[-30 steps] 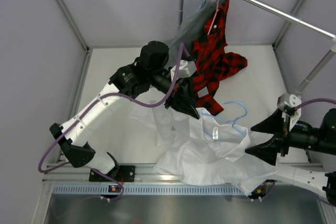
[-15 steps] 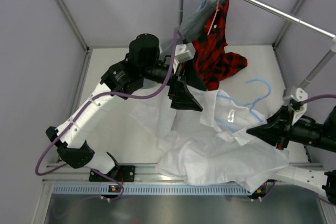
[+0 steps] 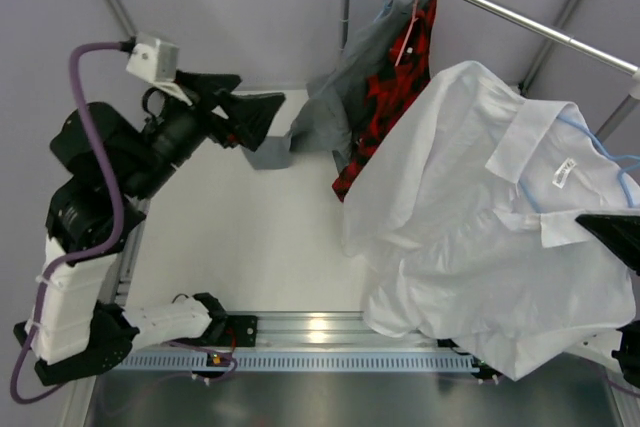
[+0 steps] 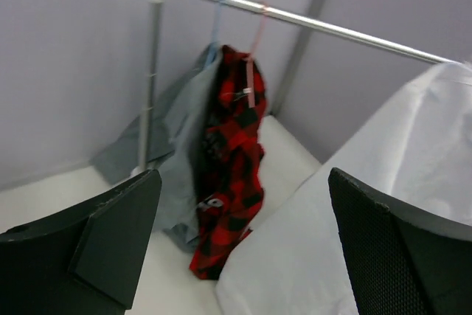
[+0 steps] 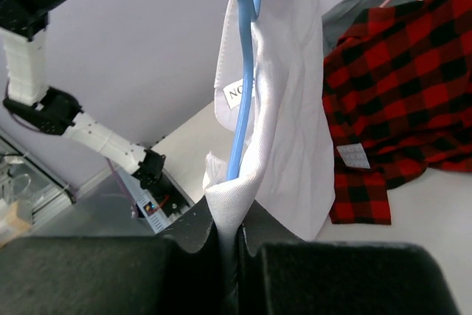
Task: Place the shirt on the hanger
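Observation:
The white shirt (image 3: 470,217) hangs lifted over the right side of the table, its collar and label up. The light-blue hanger (image 3: 598,147) sits inside the collar. In the right wrist view my right gripper (image 5: 230,237) is shut on a fold of the shirt (image 5: 287,101), and the hanger's (image 5: 240,101) wire runs down into that fold. From above, only a dark tip of the right gripper (image 3: 615,235) shows past the cloth. My left gripper (image 3: 262,119) is raised at the far left, open and holding nothing, well apart from the shirt (image 4: 354,241).
A metal rail (image 3: 500,9) crosses the back right. On it hang a grey garment (image 3: 335,97) and a red-and-black plaid shirt (image 3: 390,97) on a pink hanger (image 3: 408,32). Grey walls close in the table (image 3: 240,237).
The right gripper shut on the shirt by the hanger and raised both up and right. The left gripper opened, let the shirt go and swung up to the far left.

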Controlling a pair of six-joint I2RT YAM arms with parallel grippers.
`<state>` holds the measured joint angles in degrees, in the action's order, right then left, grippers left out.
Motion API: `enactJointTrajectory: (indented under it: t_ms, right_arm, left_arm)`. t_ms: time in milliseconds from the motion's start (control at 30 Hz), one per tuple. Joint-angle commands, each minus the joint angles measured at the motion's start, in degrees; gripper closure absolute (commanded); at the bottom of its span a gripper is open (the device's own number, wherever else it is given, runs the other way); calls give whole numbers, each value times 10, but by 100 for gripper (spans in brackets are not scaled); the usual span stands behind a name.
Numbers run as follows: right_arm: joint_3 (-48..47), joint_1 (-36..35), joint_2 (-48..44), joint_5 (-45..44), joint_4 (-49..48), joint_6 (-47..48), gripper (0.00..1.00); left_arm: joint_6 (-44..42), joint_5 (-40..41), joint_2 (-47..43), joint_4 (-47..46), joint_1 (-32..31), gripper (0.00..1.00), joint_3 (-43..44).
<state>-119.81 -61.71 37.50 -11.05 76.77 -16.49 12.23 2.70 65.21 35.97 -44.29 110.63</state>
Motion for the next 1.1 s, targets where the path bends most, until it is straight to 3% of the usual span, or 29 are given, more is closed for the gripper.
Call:
enactJointTrajectory:
  t_ms: [0, 100, 233, 300, 433, 700, 867, 933, 967, 1067]
  right_arm:
    - [-2, -6, 18, -66, 89, -17, 100]
    - [23, -5, 39, -133, 89, -25, 100]
    - [93, -7, 48, -335, 57, -81, 100]
    - [120, -7, 58, -392, 47, -102, 100]
    - [151, -16, 56, -511, 73, -179, 100]
    - [274, -23, 48, -490, 91, -277, 100]
    - [252, -11, 159, -531, 54, -267, 100]
    - [231, 40, 194, -494, 4, -167, 100]
    - [209, 139, 226, -456, -50, -127, 100]
    - [180, 219, 239, -414, -159, -67, 100]
  left_arm:
    - [37, 268, -13, 117, 1, 2, -39]
    - [66, 328, -31, 176, 1, 2, -76]
    - [95, 384, -54, 243, 2, 1, -124]
    - [117, 411, -65, 259, 3, 2, -152]
    - [133, 411, -95, 267, 6, 2, -186]
    - [110, 364, -51, 272, 9, 1, -176]
    - [90, 323, -2, 244, 38, 1, -127]
    - [92, 256, 17, 218, 77, 2, -122]
    - [97, 220, 25, 205, 92, 2, -118]
    - [143, 130, 58, 149, 106, 1, -94]
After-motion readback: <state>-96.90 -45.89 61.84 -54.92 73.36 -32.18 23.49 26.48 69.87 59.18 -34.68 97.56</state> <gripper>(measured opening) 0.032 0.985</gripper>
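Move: The right hand holds the collar and hanger; the rail's free stretch lies about 29 cm ahead of it and 9 cm to its right, near its height. The rail's right post top is roughly 22 cm ahead and 15 cm right; the red plaid shirt hangs some 34 cm ahead, 17 cm left and 30 cm below. From the empty left hand, that stretch is about 46 cm right and 12 cm ahead, near its height. Right keeps its pinch, swinging 19 cm forward and 12 down towards the rail, turning clockwise; open left sinks 20. ##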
